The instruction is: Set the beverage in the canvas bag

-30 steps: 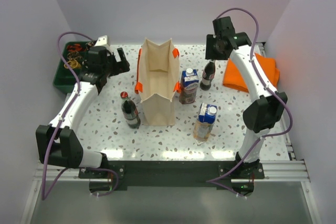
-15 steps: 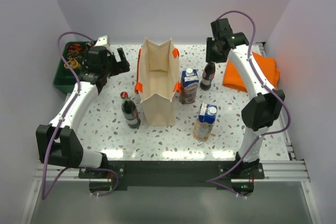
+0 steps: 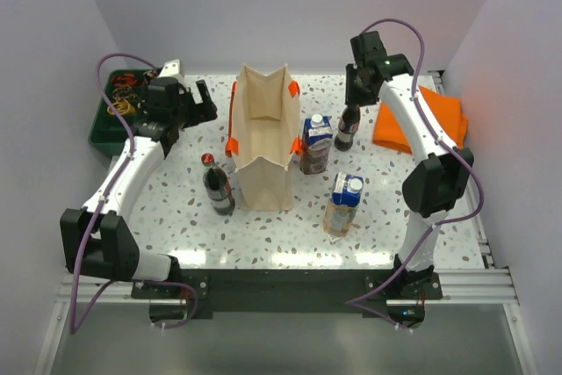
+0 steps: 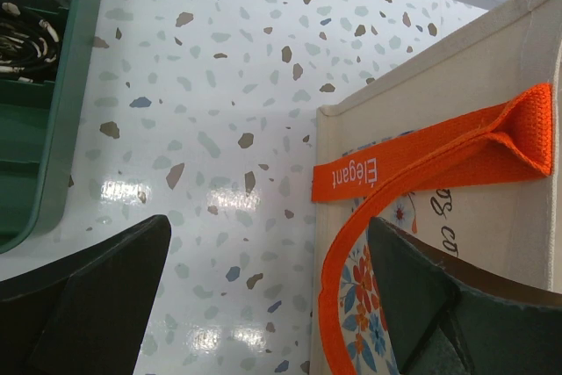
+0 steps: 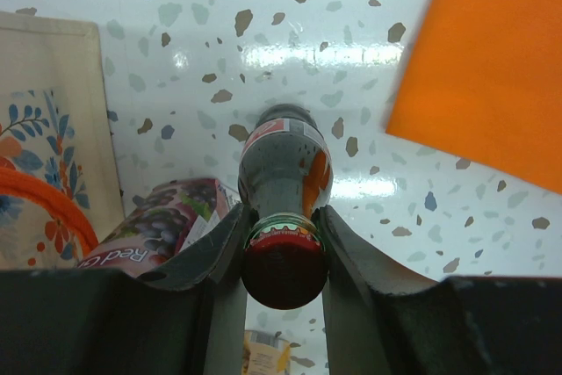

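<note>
The beverage in my grip is a dark cola bottle (image 5: 285, 164) with a red cap, standing upright on the table to the right of the canvas bag (image 3: 263, 142). My right gripper (image 5: 284, 234) is shut on the bottle's neck just under the cap; from above, the right gripper (image 3: 356, 98) sits over the cola bottle (image 3: 348, 127). The beige canvas bag (image 4: 457, 111) stands open with orange handles (image 4: 421, 164). My left gripper (image 4: 263, 252) is open beside the bag's left side, one finger over the handle; from above the left gripper (image 3: 204, 103) holds nothing.
A second cola bottle (image 3: 217, 185) stands left of the bag. A grape juice carton (image 3: 315, 143) stands close beside the gripped bottle, and another carton (image 3: 342, 204) stands nearer the front. A folded orange cloth (image 3: 420, 120) lies at the right; a green tray (image 3: 114, 116) sits far left.
My right gripper has stayed over the cola bottle and closed on its neck. The left arm has not moved.
</note>
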`<state>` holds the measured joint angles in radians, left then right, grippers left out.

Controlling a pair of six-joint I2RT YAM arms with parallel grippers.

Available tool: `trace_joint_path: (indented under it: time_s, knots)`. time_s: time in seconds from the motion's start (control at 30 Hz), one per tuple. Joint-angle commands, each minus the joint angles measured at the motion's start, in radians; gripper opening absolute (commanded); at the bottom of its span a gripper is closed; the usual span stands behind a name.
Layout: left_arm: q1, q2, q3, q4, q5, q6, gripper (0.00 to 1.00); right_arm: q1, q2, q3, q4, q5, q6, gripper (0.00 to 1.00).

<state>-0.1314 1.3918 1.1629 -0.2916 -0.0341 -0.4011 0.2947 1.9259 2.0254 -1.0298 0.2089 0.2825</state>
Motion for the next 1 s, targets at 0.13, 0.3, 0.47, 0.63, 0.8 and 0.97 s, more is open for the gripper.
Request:
trace_joint_path:
  time_s: [0.13,0.3,0.47,0.63,0.8,0.97]
  knots:
    - [0.001,-0.008,-0.008,0.042,-0.015,0.005,1.00,0.003,-0.011,0.062,0.008,0.004,0.001,0.00]
    - [0.003,-0.007,-0.006,0.045,-0.012,0.008,1.00,0.003,-0.024,0.105,0.004,0.006,-0.005,0.00]
    - [0.001,-0.013,-0.002,0.043,-0.004,0.008,1.00,0.003,-0.033,0.168,-0.003,0.027,-0.022,0.00]
    - [0.001,-0.014,0.007,0.043,0.002,0.011,1.00,0.003,-0.041,0.220,0.004,0.032,-0.025,0.00]
    - [0.003,-0.022,0.018,0.040,0.014,0.015,1.00,0.003,-0.042,0.283,-0.006,0.026,-0.026,0.00]
    - [0.001,-0.030,0.047,0.023,0.028,0.024,1.00,0.004,-0.041,0.386,-0.030,0.015,-0.032,0.00]
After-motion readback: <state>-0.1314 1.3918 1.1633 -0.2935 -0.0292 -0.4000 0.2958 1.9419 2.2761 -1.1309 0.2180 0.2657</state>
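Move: The bottle stands upright under my right hand, already gripped by its capped neck. The canvas bag it is meant for lies about 22 cm to my right hand's left and 6 cm back, its middle some 9 cm lower. The grape carton stands roughly 8 cm left and 7 cm back, the orange cloth about 22 cm right and 7 cm ahead. From my idle left hand the bag is some 16 cm right and 4 cm back. Keeping my right fingers shut on the bottle's neck just under the red cap, I barely shift for the first half, then pull it straight up off the table, gathering speed, about 7 cm in all. As it rises my fingers tip slightly outward, some 5 to 10 degrees. ##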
